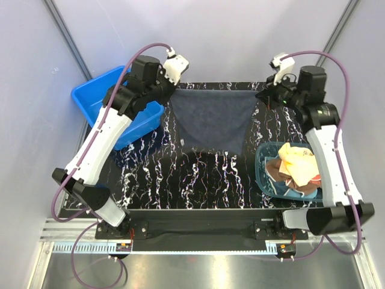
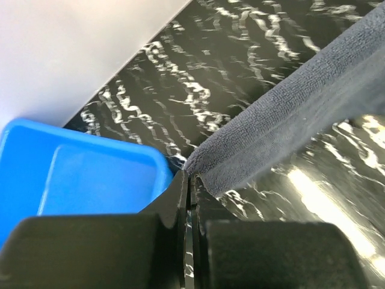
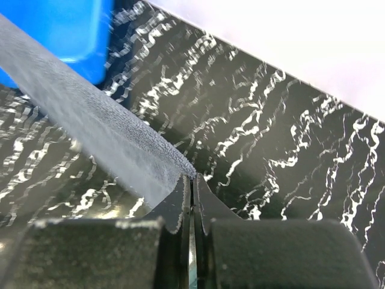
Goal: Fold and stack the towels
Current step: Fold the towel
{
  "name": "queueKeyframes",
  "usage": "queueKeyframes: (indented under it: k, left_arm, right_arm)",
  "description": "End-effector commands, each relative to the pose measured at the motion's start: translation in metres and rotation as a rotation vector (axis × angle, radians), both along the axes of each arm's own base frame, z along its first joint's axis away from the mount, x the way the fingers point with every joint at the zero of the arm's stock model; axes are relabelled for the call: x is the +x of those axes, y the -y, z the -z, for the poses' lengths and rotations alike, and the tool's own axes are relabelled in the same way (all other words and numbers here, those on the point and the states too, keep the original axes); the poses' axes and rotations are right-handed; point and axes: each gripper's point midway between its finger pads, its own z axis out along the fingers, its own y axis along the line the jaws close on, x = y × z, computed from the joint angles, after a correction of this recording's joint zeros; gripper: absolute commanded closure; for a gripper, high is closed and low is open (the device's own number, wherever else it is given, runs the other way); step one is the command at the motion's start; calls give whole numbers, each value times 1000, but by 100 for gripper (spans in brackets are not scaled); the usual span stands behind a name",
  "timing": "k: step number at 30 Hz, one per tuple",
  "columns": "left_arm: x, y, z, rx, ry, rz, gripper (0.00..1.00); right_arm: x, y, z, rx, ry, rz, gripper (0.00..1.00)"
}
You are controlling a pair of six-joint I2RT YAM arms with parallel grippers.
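Observation:
A dark navy-grey towel (image 1: 212,120) hangs stretched between my two grippers above the far part of the black marbled table (image 1: 198,180). My left gripper (image 1: 170,91) is shut on the towel's far left corner (image 2: 195,164), and in the left wrist view the cloth (image 2: 301,102) runs off to the upper right. At the far right corner (image 3: 186,170), my right gripper (image 1: 260,94) pinches the cloth shut; that towel (image 3: 90,120) stretches away to the upper left. More towels, a yellow one (image 1: 299,161) over a brown one (image 1: 278,168), lie heaped in the teal bowl (image 1: 262,161) at the right.
A blue plastic tub (image 1: 96,99) stands at the table's far left corner, close under my left arm, also showing as the tub (image 2: 78,180) below the left jaws. White walls close the table in at the back and sides.

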Motion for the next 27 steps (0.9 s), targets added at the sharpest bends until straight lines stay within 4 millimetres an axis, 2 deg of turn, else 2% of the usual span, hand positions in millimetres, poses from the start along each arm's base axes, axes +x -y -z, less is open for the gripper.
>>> queueKeyframes:
  k: [1, 2, 3, 4, 5, 6, 7, 8, 9, 10, 11, 12, 13, 14, 15, 17, 20, 23, 25, 27]
  left_arm:
    - [-14, 5, -1, -40, -28, 49, 100]
    - [-10, 7, 8, -20, -43, 54, 100]
    - [-4, 8, 18, -8, -58, 52, 100]
    - [8, 12, 37, 16, -91, 51, 100]
    - [13, 16, 47, 14, -116, 65, 100]
    - [26, 14, 55, 2, -121, 55, 100]
    - [36, 16, 67, 1, -146, 53, 100]
    - [51, 20, 94, 17, -197, 51, 100]
    - [66, 19, 106, 20, -205, 37, 100]
    - [79, 20, 110, 18, -199, 30, 100]
    - [98, 22, 146, 58, -245, 22, 100]
    - [112, 20, 155, 68, -241, 2, 100]
    - [124, 20, 163, 74, -238, -8, 100]
    - [144, 21, 185, 94, -246, -29, 100]
    - [154, 18, 189, 98, -238, -45, 100]
    - [174, 14, 205, 121, -214, -81, 100]
    - [187, 8, 218, 150, -176, -109, 100]
    - [199, -2, 213, 158, -106, -151, 100]
    - [198, -4, 213, 152, -93, -156, 100]
    - [201, -6, 211, 148, -73, -164, 100]
  right_arm:
    - [-9, -4, -4, 47, 5, -15, 100]
    - [-5, -7, 7, 50, -19, -25, 100]
    - [7, -9, 25, 46, -65, -29, 100]
    - [15, -9, 34, 45, -85, -30, 100]
    - [22, -11, 45, 44, -106, -35, 100]
    - [37, -13, 68, 31, -148, -43, 100]
    - [47, -13, 77, 27, -160, -44, 100]
    - [58, -14, 82, 22, -164, -45, 100]
    - [74, -16, 110, 5, -210, -56, 100]
    - [83, -17, 122, -2, -227, -64, 100]
    - [93, -17, 132, -8, -238, -68, 100]
    - [111, -18, 152, -23, -261, -75, 100]
    - [120, -18, 161, -30, -267, -78, 100]
    - [135, -16, 160, -43, -244, -65, 100]
    - [150, -16, 181, -49, -255, -65, 100]
    - [172, -14, 198, -57, -247, -61, 100]
    - [193, -9, 211, -91, -219, -54, 100]
    - [202, -2, 220, -128, -198, -29, 100]
    - [207, 2, 223, -138, -167, -8, 100]
    - [215, 4, 213, -137, -107, 14, 100]
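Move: My left hand holds the towel's far left corner and my right hand its far right corner, with the cloth hanging between them, its middle about 15 cm inward, 5 cm back and 12 cm below each. The bare marble I bring them to is some 17 cm ahead and 34 cm below. The blue bin stands about 18 cm ahead and 28 cm left of my left hand; the clear basket about 16 cm back and 20 cm right of my right. I whip both pinched corners down and forward together towards the tabletop, dropping nearly 30 cm and reaching some 17 cm farther out, my hands tipping down about 25 degrees on the way. Near the bottom I stop sinking and glide on forward, rising slightly and levelling a little, both grips kept shut on the towel above the marble. ##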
